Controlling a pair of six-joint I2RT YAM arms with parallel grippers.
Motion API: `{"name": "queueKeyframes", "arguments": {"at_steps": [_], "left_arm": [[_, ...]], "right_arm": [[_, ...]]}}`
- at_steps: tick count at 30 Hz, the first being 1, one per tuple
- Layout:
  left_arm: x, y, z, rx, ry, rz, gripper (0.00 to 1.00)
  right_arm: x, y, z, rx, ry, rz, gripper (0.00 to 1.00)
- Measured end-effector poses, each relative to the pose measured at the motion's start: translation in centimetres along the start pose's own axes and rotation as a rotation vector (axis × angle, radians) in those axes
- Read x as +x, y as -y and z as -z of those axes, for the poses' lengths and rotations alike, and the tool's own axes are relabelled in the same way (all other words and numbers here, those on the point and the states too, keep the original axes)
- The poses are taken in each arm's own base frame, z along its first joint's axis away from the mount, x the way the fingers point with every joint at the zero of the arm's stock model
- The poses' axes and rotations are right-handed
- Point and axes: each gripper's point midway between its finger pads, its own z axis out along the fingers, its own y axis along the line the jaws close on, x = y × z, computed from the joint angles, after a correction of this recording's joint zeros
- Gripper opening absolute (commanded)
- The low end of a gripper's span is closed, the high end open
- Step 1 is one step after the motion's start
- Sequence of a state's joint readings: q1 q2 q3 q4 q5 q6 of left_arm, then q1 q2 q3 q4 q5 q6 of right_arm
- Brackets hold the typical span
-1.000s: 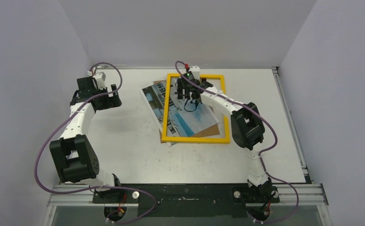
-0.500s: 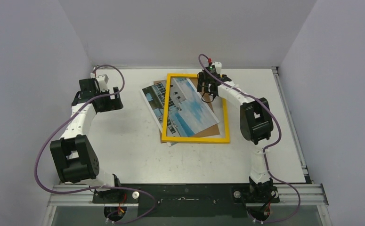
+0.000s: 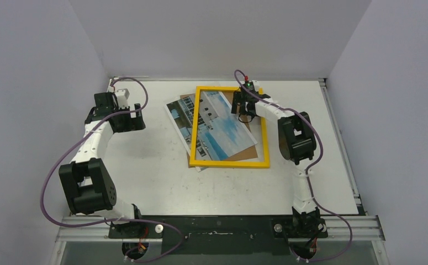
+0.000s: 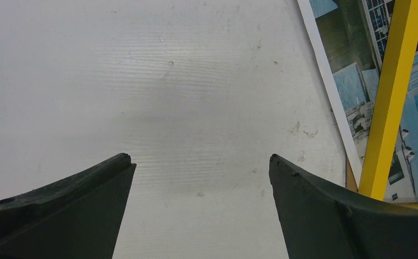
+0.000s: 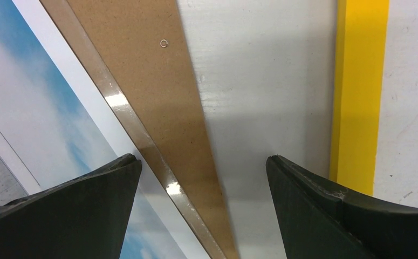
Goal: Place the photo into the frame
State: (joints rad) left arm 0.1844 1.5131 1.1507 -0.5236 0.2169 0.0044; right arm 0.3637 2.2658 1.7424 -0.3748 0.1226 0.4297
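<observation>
The yellow frame point(image 3: 195, 127) lies flat at the back middle of the table. The photo point(image 3: 222, 128) lies askew beneath it, its left corner point(image 3: 175, 110) poking out under the left rail. My right gripper point(image 3: 243, 106) hovers open over the frame's upper right part. In its wrist view the gripper point(image 5: 202, 159) spans the photo's edge point(image 5: 45, 108) and a brown backing panel point(image 5: 142, 65), with the frame's rail point(image 5: 357, 91) at the right. My left gripper point(image 3: 127, 115) stands open over bare table. Its wrist view has the gripper point(image 4: 198, 159) empty and left of the photo point(image 4: 347, 86) and rail point(image 4: 392, 97).
The brown backing panel point(image 3: 250, 146) lies under the photo and shows at the frame's lower right. A glossy strip point(image 5: 136, 129) runs along the photo's edge. White walls close the table on three sides. A metal rail point(image 3: 338, 127) runs along the right edge.
My right gripper has swung from over the middle of the photo to the right, towards the frame's upper right corner. The left arm has shifted only slightly. Photo and frame have not moved.
</observation>
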Motion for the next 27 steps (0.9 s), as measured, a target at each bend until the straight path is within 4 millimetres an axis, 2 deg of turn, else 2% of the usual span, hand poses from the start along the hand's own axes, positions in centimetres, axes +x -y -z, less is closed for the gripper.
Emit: {"name": "queueKeyframes", "arguments": {"at_steps": [9, 15, 22, 27], "left_arm": [[0.1, 0.0, 0.0, 0.0, -0.005, -0.004, 0.96], [0.2, 0.3, 0.0, 0.002, -0.006, -0.011, 0.96], [0.2, 0.4, -0.1, -0.003, -0.008, -0.018, 0.96], [0.8, 0.3, -0.3, -0.011, -0.021, -0.015, 0.96]], "right_arm": [[-0.2, -0.8, -0.5, -0.061, 0.034, -0.018, 0.9], [-0.1, -1.6, -0.1, -0.14, 0.056, -0.04, 0.9], [0.7, -4.1, 0.4, -0.201, 0.058, -0.025, 0.9], [2.4, -7.1, 1.7, -0.237, 0.05, -0.006, 0.9]]}}
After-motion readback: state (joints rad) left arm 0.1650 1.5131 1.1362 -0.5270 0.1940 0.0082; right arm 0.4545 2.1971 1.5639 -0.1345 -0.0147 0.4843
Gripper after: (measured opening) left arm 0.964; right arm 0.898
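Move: The backing board under the photo centres some 10 cm left of the right hand and 9 cm back, about 2 cm below; the open fingers straddle its right edge near the far end. The photo's middle is about 12 cm left and 9 cm back; the frame's middle is 5 cm left and 9 cm back, at much the same height. From the left hand the board lies roughly 30 cm to the right, 2 cm ahead and 12 cm below. Leftward, about 7 cm and gathering speed, the right hand sweeps low across the inside of the frame, drawing back some 3 cm late on, after first nearly staying put while rolling its left side up about 10 degrees. The fingers stay open; the right fingertip closes the gap to the board's right edge and comes up against it, pushing the board left. ##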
